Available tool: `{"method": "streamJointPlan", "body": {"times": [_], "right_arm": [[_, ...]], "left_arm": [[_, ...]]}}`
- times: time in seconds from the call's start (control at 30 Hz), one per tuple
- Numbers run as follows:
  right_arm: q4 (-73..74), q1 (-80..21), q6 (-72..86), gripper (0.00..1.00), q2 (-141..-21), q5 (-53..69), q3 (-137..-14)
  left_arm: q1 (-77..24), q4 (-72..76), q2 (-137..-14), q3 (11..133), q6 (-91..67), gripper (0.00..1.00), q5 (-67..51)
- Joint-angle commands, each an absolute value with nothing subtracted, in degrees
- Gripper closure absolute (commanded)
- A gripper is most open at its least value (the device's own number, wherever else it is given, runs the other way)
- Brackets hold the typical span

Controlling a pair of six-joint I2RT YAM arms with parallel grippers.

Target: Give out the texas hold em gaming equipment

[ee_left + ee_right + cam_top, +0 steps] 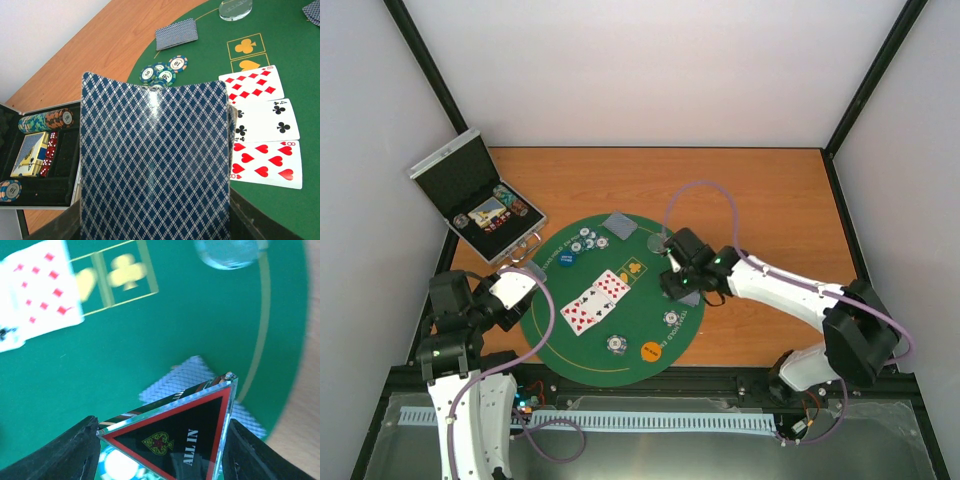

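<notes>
A black triangle marker [175, 437] reading "ALL IN" sits between the fingers of my right gripper [162, 427], which is shut on it, just above the green mat's right side [695, 325]. Below it lie blue-backed cards [197, 377] and a blue-white chip [117, 467]. My left gripper [155, 212] is shut on a deck of blue-backed cards [155, 150] at the mat's left edge; its fingers are mostly hidden behind the deck. Three face-up cards [260, 135] lie mid-mat. A chip cluster [162, 72], a small card pile [176, 34] and a clear disc [235, 9] lie beyond.
The open silver case [440, 160] stands at the back left, with chip stacks [45, 120], dice and a card box inside. A blue disc [565, 260], an orange disc [651, 350] and single chips [616, 344] lie on the mat. White walls enclose the wooden table [770, 200].
</notes>
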State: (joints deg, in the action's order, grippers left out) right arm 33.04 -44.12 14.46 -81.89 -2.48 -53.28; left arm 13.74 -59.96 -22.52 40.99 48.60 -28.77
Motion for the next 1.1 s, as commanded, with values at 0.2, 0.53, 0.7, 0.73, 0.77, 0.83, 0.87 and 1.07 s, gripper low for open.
{"method": "streamJointPlan", "body": {"times": [0.2,0.53,0.7,0.73,0.77,0.83,0.87,1.07], "right_arm": [[35.71,-59.79,15.00,0.52,-87.66,0.64,-55.89],[33.19,-62.03,16.01,0.51,-94.32,2.05,-59.02],[31.87,-62.22,17.37,0.49,-95.81,3.16,-59.79],[31.76,-62.24,17.49,0.48,-96.00,3.27,-59.92],[31.73,-62.23,17.60,0.47,-96.35,3.50,-60.15],[31.46,-62.28,17.91,0.44,-96.98,4.14,-60.44],[31.28,-62.23,18.06,0.43,-97.23,4.79,-60.39],[30.88,-62.23,19.13,0.39,-98.28,5.70,-59.96]], "left_arm": [[13.65,-58.59,-22.52,41.26,49.04,0.49,-29.39],[13.62,-58.51,-22.31,41.30,48.96,0.49,-29.38],[13.62,-58.49,-22.39,41.30,49.09,0.49,-29.44],[13.62,-58.49,-22.41,41.29,49.13,0.49,-29.44],[13.67,-58.60,-22.41,41.33,49.13,0.49,-29.44],[13.62,-58.57,-22.36,41.31,49.14,0.49,-29.44],[13.67,-58.59,-22.44,41.33,49.13,0.49,-29.44],[13.62,-58.61,-22.41,41.36,49.13,0.49,-29.49]]}}
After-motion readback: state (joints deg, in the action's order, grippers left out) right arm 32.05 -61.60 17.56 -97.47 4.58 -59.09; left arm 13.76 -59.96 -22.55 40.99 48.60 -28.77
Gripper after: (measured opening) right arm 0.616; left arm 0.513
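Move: The right hand already holds the ALL IN button, some 9 cm above the felt. The bare green spot it is taken to lies about 9 cm back and 9 cm to its left. The small chip pile is about 7 cm back and 1 cm right of the hand, the tall chip stack 13 cm back and 13 cm left, and the orange button 15 cm back and 4 cm left. From the left hand, the spot is roughly 24 cm right, 3 cm back and 19 cm below. Sweeping the pinched ALL IN button back and left, about 9 cm each way, the right hand carries it towards the bare felt between the small chip pile and the tall stack. It starts fast and nearly level, then sinks some 5 cm and slows, creeping left and down. The wrist turns nearly 20 degrees counter-clockwise early on and tips its fingers more steeply down; the grip is kept. ##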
